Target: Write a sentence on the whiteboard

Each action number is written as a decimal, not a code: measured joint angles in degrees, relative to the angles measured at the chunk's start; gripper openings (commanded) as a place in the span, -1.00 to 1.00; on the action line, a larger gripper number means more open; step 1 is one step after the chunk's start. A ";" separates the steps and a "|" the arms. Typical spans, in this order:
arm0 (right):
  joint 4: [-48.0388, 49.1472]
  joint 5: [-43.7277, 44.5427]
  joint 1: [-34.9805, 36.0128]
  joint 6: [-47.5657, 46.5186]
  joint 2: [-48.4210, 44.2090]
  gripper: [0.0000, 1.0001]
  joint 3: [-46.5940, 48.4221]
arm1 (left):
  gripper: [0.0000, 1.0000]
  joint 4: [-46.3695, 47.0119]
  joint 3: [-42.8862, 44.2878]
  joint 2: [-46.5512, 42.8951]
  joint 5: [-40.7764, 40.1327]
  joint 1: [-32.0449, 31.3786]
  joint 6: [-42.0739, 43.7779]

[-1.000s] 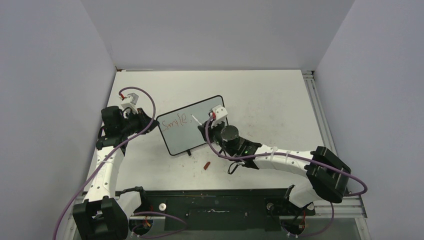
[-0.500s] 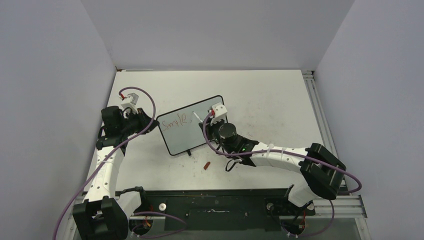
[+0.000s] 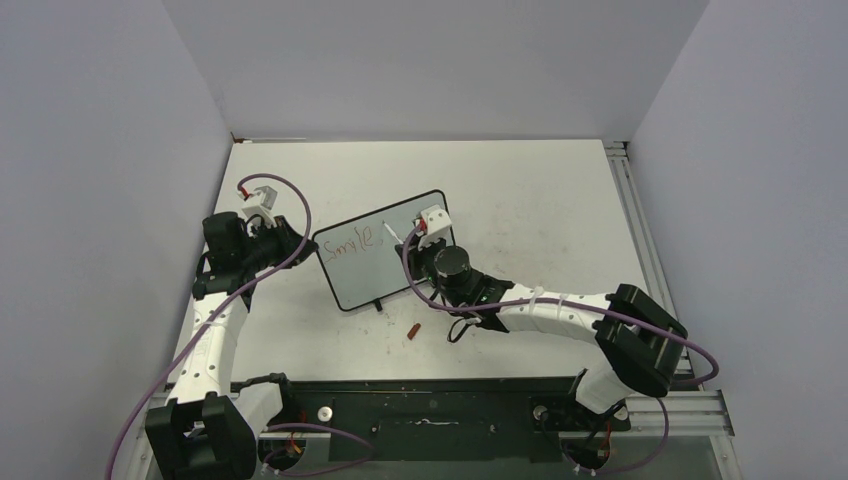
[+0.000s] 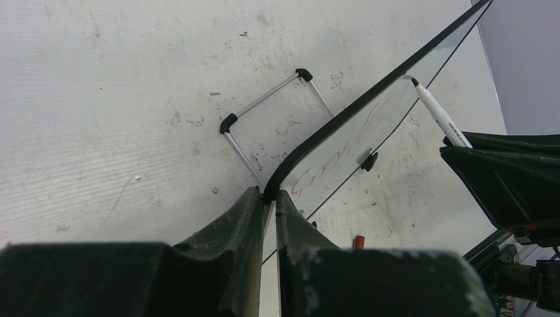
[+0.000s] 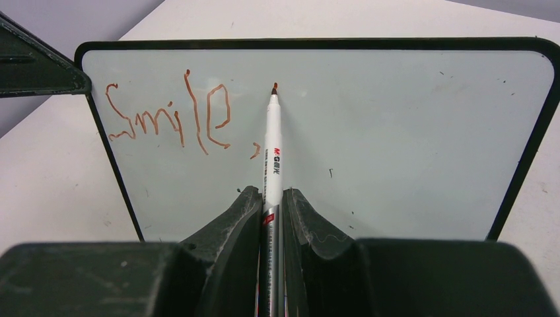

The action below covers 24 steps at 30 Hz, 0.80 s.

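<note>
The whiteboard (image 3: 372,272) stands tilted on the table, and my left gripper (image 3: 308,247) is shut on its left edge (image 4: 310,142), one finger on each side of the black frame. Of the sentence (image 5: 168,117) there is red lettering reading "Smile," near the board's top left (image 3: 350,242). My right gripper (image 5: 271,195) is shut on a white marker (image 5: 272,152). The marker's red tip is at the board surface (image 5: 396,132), just right of the comma. In the left wrist view the marker (image 4: 436,113) reaches the board from the right.
A red marker cap (image 3: 413,331) lies on the table in front of the board, also showing in the left wrist view (image 4: 357,242). The board's wire stand (image 4: 264,105) rests on the table behind it. Grey walls close in the table on three sides.
My right gripper with the marker has shifted slightly left and toward the board. The left arm and the board have not moved.
</note>
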 measured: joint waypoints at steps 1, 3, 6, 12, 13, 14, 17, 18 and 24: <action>0.00 0.00 0.00 0.02 0.00 -0.89 -0.02 | -0.83 0.00 0.00 0.00 -0.02 0.00 0.00; 0.04 0.00 0.00 0.07 0.00 -0.89 -0.09 | -0.83 0.00 0.00 0.00 -0.04 -0.02 0.00; 0.15 0.00 0.00 0.42 -0.02 -0.89 -0.92 | -0.83 0.00 0.00 0.00 -0.17 -0.02 0.00; 0.07 -0.02 0.07 2.32 -0.17 -0.89 -4.39 | -0.83 0.00 0.00 0.00 -0.22 -0.04 0.00; 0.02 -0.02 0.11 2.75 -0.22 -0.89 -5.05 | -0.83 0.00 0.00 0.00 -0.22 -0.04 0.00; -0.04 -0.02 0.11 3.08 -0.26 -0.89 -5.62 | -0.83 0.00 0.00 0.00 -0.20 -0.04 0.00; -0.44 0.00 0.26 3.72 -0.26 -0.89 -6.38 | -0.83 0.00 0.00 0.00 -0.20 -0.07 0.00; -0.48 0.00 0.46 3.91 -0.26 -0.89 -6.38 | -0.83 0.00 0.00 0.00 -0.20 -0.09 0.00; -0.76 0.31 1.22 4.35 -0.55 -0.89 -6.38 | -0.82 0.02 0.00 -0.02 -0.17 -0.22 0.00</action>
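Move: Just past the right fingers, the marker tip sits on a small red dot about 5 cm ahead and 4 cm left, level with the hand. The bare whiteboard to be marked lies 4 cm ahead, 3 cm left and 3 cm lower. The e of "Smile" is 3 cm ahead and 7 cm left, the comma 3 cm ahead and 4 cm left. From the left hand, that bare patch lies 3 cm ahead and 14 cm right. Drawing a long stroke down the slanted whiteboard, the right hand keeps its grip on the marker and sinks about 5 cm from the red dot, easing back 2 cm and slightly right, with the wrist tipping some 5 degrees downward. After the stroke the hand draws back a touch. The left hand still pinches the board's upper left corner, holding steady. ##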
